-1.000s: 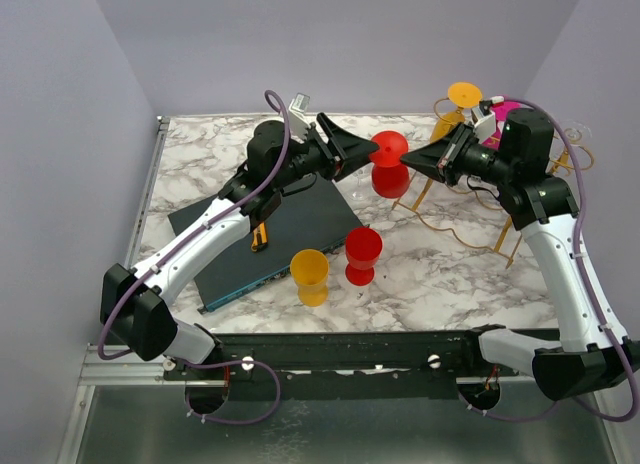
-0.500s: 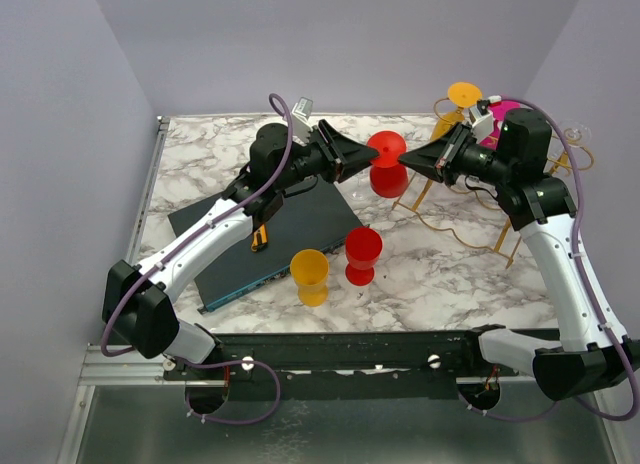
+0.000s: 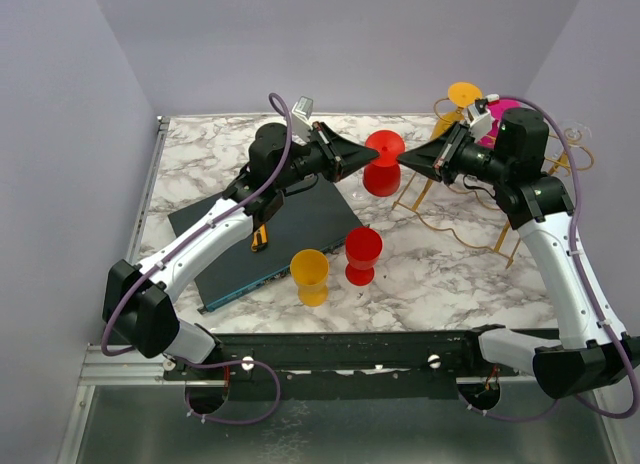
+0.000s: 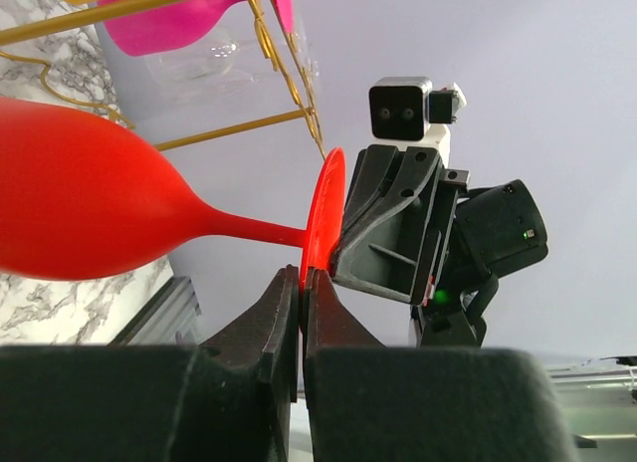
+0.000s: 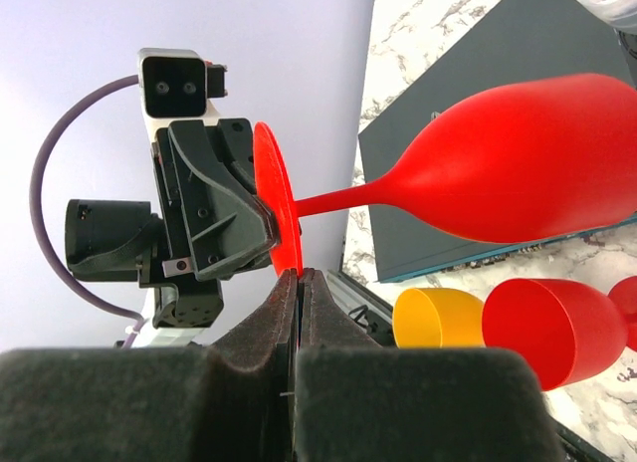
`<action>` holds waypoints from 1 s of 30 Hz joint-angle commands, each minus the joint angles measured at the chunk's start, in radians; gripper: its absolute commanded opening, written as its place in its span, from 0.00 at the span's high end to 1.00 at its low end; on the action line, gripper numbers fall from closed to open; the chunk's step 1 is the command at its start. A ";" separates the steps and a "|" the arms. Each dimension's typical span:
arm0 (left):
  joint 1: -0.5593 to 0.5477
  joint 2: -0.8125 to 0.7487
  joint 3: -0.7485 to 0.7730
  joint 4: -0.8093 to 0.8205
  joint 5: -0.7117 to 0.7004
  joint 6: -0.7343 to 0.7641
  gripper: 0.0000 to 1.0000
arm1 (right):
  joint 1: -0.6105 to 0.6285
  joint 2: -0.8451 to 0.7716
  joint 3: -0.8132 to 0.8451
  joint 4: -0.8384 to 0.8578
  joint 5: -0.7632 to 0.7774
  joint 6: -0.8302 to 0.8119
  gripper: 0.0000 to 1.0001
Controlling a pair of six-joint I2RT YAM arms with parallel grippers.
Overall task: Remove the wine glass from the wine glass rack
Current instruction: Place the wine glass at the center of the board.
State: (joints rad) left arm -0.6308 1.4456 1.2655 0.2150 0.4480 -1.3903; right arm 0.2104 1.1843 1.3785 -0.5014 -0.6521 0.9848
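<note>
A red wine glass (image 3: 382, 174) hangs upside down in the air, its flat foot on top, just left of the gold wire wine glass rack (image 3: 447, 224). My left gripper (image 3: 364, 157) is shut on the foot's rim from the left. My right gripper (image 3: 403, 157) is shut on the same foot from the right. In the left wrist view the black fingers (image 4: 284, 303) pinch the thin red foot (image 4: 323, 208). The right wrist view shows the same pinch by my right gripper (image 5: 300, 279) on the red foot (image 5: 279, 208), with the bowl (image 5: 518, 158) pointing away.
An orange glass (image 3: 463, 93) and a pink glass (image 3: 498, 114) hang on the rack, and a clear glass (image 4: 214, 69) hangs behind them. A yellow glass (image 3: 310, 276) and a red glass (image 3: 362, 254) stand near the front. A dark board (image 3: 300, 224) lies on the left.
My left gripper has closed onto the foot of the red glass. The glass and both grippers have drifted slightly left, away from the rack.
</note>
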 commanded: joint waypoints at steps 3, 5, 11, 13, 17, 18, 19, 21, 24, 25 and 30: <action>-0.023 -0.003 0.021 -0.007 0.012 -0.024 1.00 | 0.018 0.003 -0.007 0.050 -0.005 -0.027 1.00; -0.027 -0.007 0.025 -0.014 0.001 -0.031 1.00 | 0.018 0.000 -0.009 0.054 -0.001 -0.026 1.00; -0.035 -0.013 0.034 -0.018 -0.037 -0.054 1.00 | 0.017 -0.005 -0.011 0.070 0.005 -0.024 1.00; -0.036 -0.020 0.031 -0.023 -0.050 -0.057 1.00 | 0.018 -0.003 -0.008 0.069 0.002 -0.025 1.00; -0.037 -0.030 0.036 -0.031 -0.063 -0.048 1.00 | 0.018 -0.011 0.000 0.065 0.011 -0.032 0.98; -0.037 -0.030 0.040 -0.037 -0.061 -0.041 1.00 | 0.018 -0.011 0.003 0.064 0.011 -0.033 0.94; -0.037 -0.030 0.046 -0.045 -0.059 -0.032 1.00 | 0.017 -0.013 0.008 0.058 0.012 -0.036 0.88; -0.037 -0.039 0.048 -0.055 -0.062 -0.023 1.00 | 0.018 -0.019 0.017 0.047 0.018 -0.048 0.67; -0.036 -0.060 0.057 -0.091 -0.080 -0.019 1.00 | 0.018 -0.045 0.020 0.047 0.038 -0.068 0.47; -0.034 -0.065 0.067 -0.109 -0.085 -0.022 1.00 | 0.018 -0.058 0.021 0.046 0.046 -0.081 0.41; -0.019 -0.122 0.072 -0.161 -0.142 -0.086 1.00 | 0.017 -0.158 -0.022 0.066 0.128 -0.143 0.21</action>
State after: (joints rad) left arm -0.6632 1.4101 1.3006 0.1009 0.3782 -1.4281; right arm 0.2234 1.1213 1.3766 -0.4789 -0.6029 0.9123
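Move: Both hands still pinch the foot of the upside-down red wine glass. Its middle hangs about 9 cm below them, some 3 cm right and 1 cm ahead of the left hand, and 4 cm left and 2 cm ahead of the right. From the left hand, the standing red glass is roughly 8 cm back, level sideways; the yellow glass is 13 cm back, 11 cm left; the clear glass is 11 cm ahead, 1 cm left. The left hand keeps its closed pinch on the edge of the red wine glass's foot, nearly still, then eases about 1 cm back and 1 cm up. The right hand waits with its fingers shut on the opposite edge before spreading them wide, letting go of the foot and starting to draw off, about 2 cm up and 1 cm back, its fingertips tipping up some 10 degrees. ##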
